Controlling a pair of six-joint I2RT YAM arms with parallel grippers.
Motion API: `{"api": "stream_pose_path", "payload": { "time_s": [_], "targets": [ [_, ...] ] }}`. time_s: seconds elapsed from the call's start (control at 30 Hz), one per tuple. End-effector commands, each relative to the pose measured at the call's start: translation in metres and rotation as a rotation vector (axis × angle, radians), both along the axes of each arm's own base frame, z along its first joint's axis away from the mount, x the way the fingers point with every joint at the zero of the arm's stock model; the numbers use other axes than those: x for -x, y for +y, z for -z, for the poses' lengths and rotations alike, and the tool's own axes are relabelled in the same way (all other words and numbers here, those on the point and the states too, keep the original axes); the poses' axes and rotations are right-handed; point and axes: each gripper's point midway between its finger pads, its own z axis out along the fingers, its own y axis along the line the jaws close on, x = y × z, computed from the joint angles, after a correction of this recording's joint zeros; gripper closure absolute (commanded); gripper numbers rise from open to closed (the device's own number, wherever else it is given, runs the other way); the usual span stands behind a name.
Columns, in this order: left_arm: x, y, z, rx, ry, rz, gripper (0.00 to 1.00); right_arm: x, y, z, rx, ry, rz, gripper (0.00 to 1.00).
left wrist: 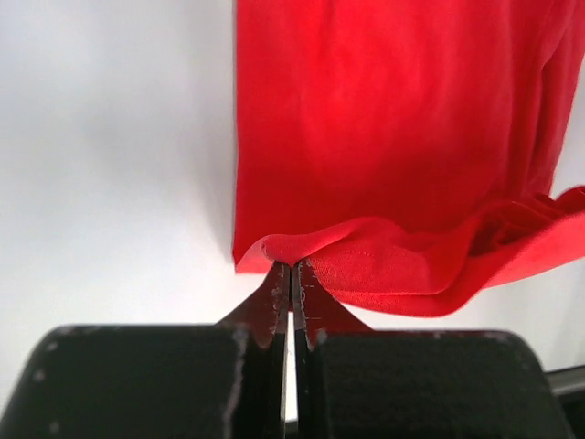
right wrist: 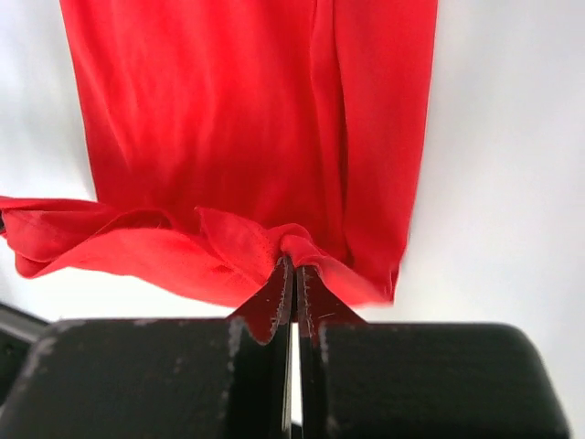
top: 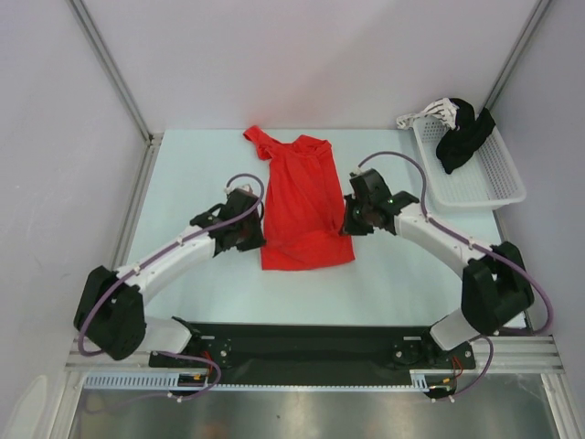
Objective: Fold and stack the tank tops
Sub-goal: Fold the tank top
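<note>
A bright red tank top [top: 302, 197] lies on the table, straps at the far end, hem near the arms. My left gripper [top: 253, 236] is shut on the hem's left corner; the left wrist view shows the red fabric [left wrist: 384, 155] pinched at the fingertips [left wrist: 291, 271]. My right gripper [top: 350, 222] is shut on the hem's right corner, seen in the right wrist view [right wrist: 294, 265] with the cloth [right wrist: 247, 137] bunched there. The hem sags in folds between the two grippers. More garments, one black [top: 462, 135] and one white-patterned [top: 430, 116], lie in the basket.
A white plastic mesh basket [top: 475, 178] stands at the far right of the pale table [top: 201, 274]. White walls and metal posts enclose the table. The black base rail [top: 302, 343] runs along the near edge.
</note>
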Motion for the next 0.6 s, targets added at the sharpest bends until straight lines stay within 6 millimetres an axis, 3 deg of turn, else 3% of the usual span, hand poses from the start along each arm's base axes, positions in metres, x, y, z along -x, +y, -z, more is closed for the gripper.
{"api": "stream_pose_path", "payload": {
  "time_s": [0.0, 0.03, 0.13, 0.2, 0.23, 0.3, 0.33, 0.37, 0.57],
  "targets": [
    [-0.047, -0.003, -0.014, -0.019, -0.069, 0.024, 1.0, -0.039, 0.007, -0.006, 0.002, -0.051, -0.025, 1.0],
    [-0.06, -0.008, -0.023, -0.001, -0.086, 0.023, 1.0, -0.056, 0.006, -0.014, -0.006, -0.071, -0.01, 1.0],
    [-0.092, -0.009, -0.021, 0.01, -0.088, 0.004, 1.0, -0.088, 0.005, -0.013, -0.005, -0.072, 0.012, 1.0],
    [-0.107, -0.005, -0.014, -0.001, -0.072, -0.017, 1.0, -0.103, 0.004, -0.013, -0.003, -0.074, 0.019, 1.0],
    [-0.118, -0.006, -0.022, 0.004, -0.091, -0.021, 1.0, -0.108, 0.005, -0.007, 0.002, -0.064, 0.02, 1.0],
    [-0.134, -0.002, -0.023, -0.006, -0.093, -0.042, 1.0, -0.132, 0.002, -0.018, -0.014, -0.088, 0.041, 1.0],
    [-0.139, -0.001, -0.024, -0.006, -0.095, -0.048, 1.0, -0.133, 0.003, -0.012, -0.014, -0.078, 0.036, 1.0],
    [-0.144, 0.0, -0.025, -0.003, -0.095, -0.054, 1.0, -0.143, 0.003, -0.022, -0.03, -0.104, 0.043, 1.0],
    [-0.176, 0.009, -0.033, 0.001, -0.114, -0.096, 1.0, -0.169, 0.006, -0.025, -0.055, -0.109, 0.03, 1.0]
  ]
}}
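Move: Both hands already pinch a corner of the raised hem. The tank top's neck end, towards which they carry it, lies some 44 cm ahead of the left hand, 10 cm to its right and 8 cm below; the loose strap end is about 47 cm ahead and 8 cm left. From the right hand the neck end is roughly 41 cm ahead and 9 cm left, 9 cm lower, while the basket's middle is some 36 cm ahead and 38 cm right. Side by side and with fingers staying shut on the hem corners, both arms carry the hem forward over the tank top's body towards its neck end, each going about 15 cm, quickly at first and slowing in the second half. They travel nearly level, still clear of the table and ending only about 1 cm higher, keep the hem stretched between them, and hardly turn the wrists (some 5 degrees, left counter-clockwise, right clockwise). ##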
